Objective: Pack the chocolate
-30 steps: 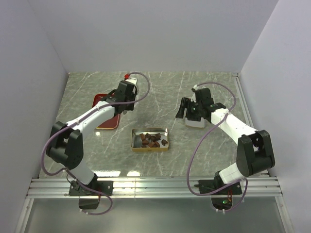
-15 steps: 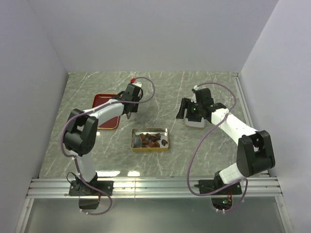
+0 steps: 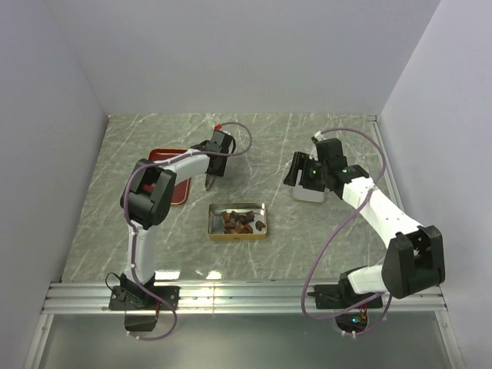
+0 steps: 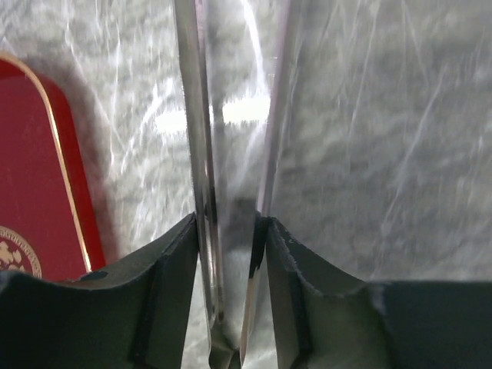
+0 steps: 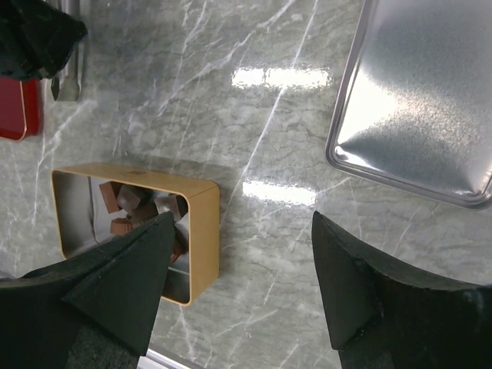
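Observation:
Several pieces of chocolate (image 3: 237, 221) lie in an open gold tin (image 3: 261, 231) at the table's middle; the right wrist view shows the chocolate (image 5: 123, 204) inside the gold tin (image 5: 201, 231). My left gripper (image 3: 216, 163) hangs behind the tin, shut on metal tongs (image 3: 209, 183). In the left wrist view the tongs' two blades (image 4: 201, 154) run up between the jaws of the left gripper (image 4: 231, 223), over bare marble. My right gripper (image 3: 296, 171) stands open and empty; in its own view the right gripper (image 5: 242, 223) hovers over marble right of the tin.
A red lid (image 3: 173, 191) lies flat left of the left gripper, its edge at the red lid (image 4: 38, 192) in the wrist view. A shallow silver tin piece (image 3: 310, 192) rests under the right wrist, seen as the silver piece (image 5: 419, 100). Walls enclose three sides.
The left arm has moved down, lowering the tongs beside the red lid. The right arm has shifted slightly right.

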`<control>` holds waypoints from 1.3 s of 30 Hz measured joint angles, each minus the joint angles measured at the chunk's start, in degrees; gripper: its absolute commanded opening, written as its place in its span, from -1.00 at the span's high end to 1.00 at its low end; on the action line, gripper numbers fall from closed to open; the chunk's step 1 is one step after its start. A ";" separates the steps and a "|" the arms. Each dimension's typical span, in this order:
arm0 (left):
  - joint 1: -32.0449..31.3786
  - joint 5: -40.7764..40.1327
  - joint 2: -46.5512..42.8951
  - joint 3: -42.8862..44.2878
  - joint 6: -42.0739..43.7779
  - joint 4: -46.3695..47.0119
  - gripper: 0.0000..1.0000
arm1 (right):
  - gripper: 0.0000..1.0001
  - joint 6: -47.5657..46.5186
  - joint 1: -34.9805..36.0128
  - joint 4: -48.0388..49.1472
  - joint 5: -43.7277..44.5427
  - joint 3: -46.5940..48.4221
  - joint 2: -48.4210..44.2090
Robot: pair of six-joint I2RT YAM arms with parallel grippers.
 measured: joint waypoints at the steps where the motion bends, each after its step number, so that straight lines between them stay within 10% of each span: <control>1: 0.00 -0.17 0.66 0.98 -0.31 -0.42 -0.02 | -0.58 0.17 -0.17 -0.04 0.04 0.00 -0.13; 15: 0.15 -0.55 0.31 2.64 -2.21 -2.78 -0.99 | -0.59 -0.22 -5.31 -3.21 2.16 0.55 -1.53; 39: 0.15 23.08 -24.22 10.23 -17.57 -10.38 -0.98 | -0.59 -4.39 -19.56 -5.75 5.70 9.42 6.88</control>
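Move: The left hand still grips the tongs by their joined end, their middle roughly 4 cm ahead, 1 cm right and 2 cm lower. The red tray is about 16 cm to its left, level with it; the gold box with the chocolates is some 17 cm back and 10 cm right. From the right hand the grey tray lies about 10 cm ahead, 8 cm right and 13 cm below, and the gold box about 6 cm back and 18 cm left. The left fingers open wide and let go of the tongs with the hand almost still. It then climbs about 24 cm off them, drifting right and a little back while rolling some 40 degrees, left side down. Meanwhile the open, empty right hand swings about 14 cm right and somewhat forward to the far right side of the grey tray, rising then sinking again and turning clockwise, touching nothing. ##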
